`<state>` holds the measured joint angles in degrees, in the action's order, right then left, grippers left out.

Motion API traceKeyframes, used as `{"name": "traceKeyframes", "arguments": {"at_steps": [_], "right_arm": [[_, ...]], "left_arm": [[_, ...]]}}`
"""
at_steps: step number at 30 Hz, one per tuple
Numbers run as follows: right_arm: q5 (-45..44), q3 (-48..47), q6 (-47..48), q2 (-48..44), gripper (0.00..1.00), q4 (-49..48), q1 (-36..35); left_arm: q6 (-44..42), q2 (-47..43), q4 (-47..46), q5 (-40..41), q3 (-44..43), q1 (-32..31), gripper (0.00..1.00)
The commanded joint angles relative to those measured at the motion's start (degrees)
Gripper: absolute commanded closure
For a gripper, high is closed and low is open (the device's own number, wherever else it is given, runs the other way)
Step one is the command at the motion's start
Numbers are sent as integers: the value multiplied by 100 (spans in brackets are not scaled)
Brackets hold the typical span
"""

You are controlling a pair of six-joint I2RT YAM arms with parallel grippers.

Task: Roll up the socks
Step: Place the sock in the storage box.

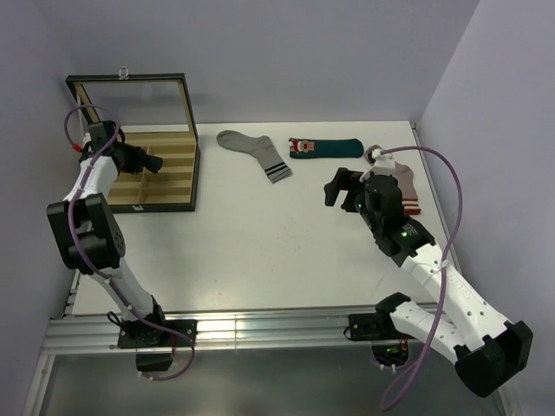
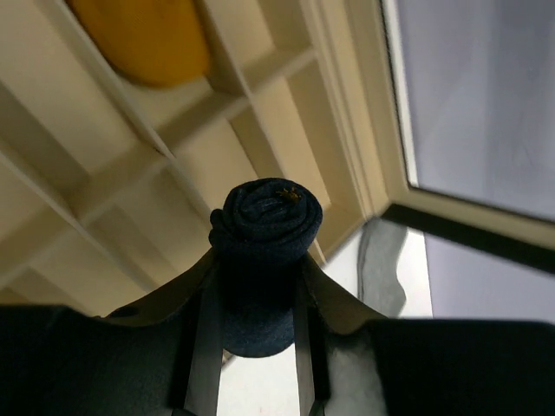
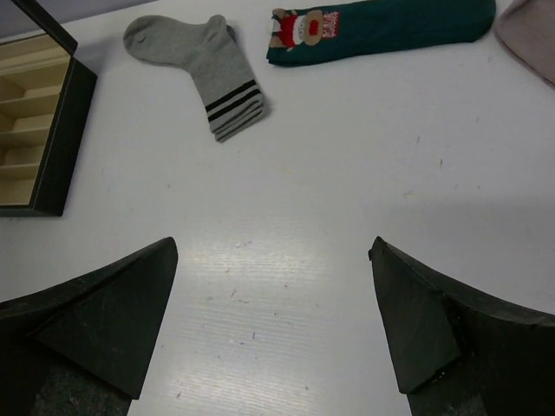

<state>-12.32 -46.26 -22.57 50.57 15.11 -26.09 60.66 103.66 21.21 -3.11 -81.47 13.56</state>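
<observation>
A rolled navy sock (image 2: 264, 227) sits between the fingers of my left gripper (image 2: 257, 273), which is shut on it and hovers over the wooden compartments of the box (image 1: 165, 165). My left gripper (image 1: 154, 163) is over about the middle of the box. A rolled mustard sock (image 2: 143, 35) lies in one compartment. The dark teal sock (image 1: 326, 147) (image 3: 381, 26) with its Christmas figure lies flat at the back of the table. My right gripper (image 1: 340, 186) (image 3: 273, 260) is open above bare table in front of the teal sock, with nothing between its fingers.
A grey sock with dark stripes (image 1: 257, 153) (image 3: 201, 62) lies left of the teal one. A pinkish-beige sock (image 1: 405, 185) (image 3: 531, 26) lies at the right, near the wall. The box's lid (image 1: 130, 104) stands open at the back left.
</observation>
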Motion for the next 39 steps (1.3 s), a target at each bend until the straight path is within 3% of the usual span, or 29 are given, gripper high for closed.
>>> {"name": "traceKeyframes", "arguments": {"at_steps": [1, 9, 17, 39], "right_arm": [[-183, -366, 156, 172, 0, -123, 16], [1, -542, 218, 621, 0, -201, 42], [54, -472, 305, 630, 0, -272, 42], [142, -305, 367, 639, 0, -421, 51]], "left_arm": [[69, 207, -267, -137, -421, 164, 100], [-10, 366, 76, 285, -520, 603, 100], [-54, 489, -415, 285, -53, 1095, 100], [-28, 700, -1111, 426, 659, 1219, 100]]}}
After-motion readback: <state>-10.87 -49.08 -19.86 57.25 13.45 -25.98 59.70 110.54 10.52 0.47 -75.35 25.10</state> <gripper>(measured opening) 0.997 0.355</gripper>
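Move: The left gripper already holds the rolled navy sock over the open storage box. Its goal, the left-column slot just nearer than the orange sock, lies about 10 cm to its left, 3 cm back and 10 cm below. At the same depth, the orange sock is some 9 cm left and 2 cm ahead; the empty right column's middle is 4 cm right, level with the hand. From the right hand the slot lies roughly 63 cm left, 16 ahead and 20 below. Carry the rolled navy sock about 11 cm left with the left gripper, sinking gently and easing back 2 cm, from over the right column to the left-column slot beside the orange sock. Turn the hand some 15 degrees counter-clockwise on the way, then lower almost straight down the last few centimetres, keeping the grip shut on the sock. ##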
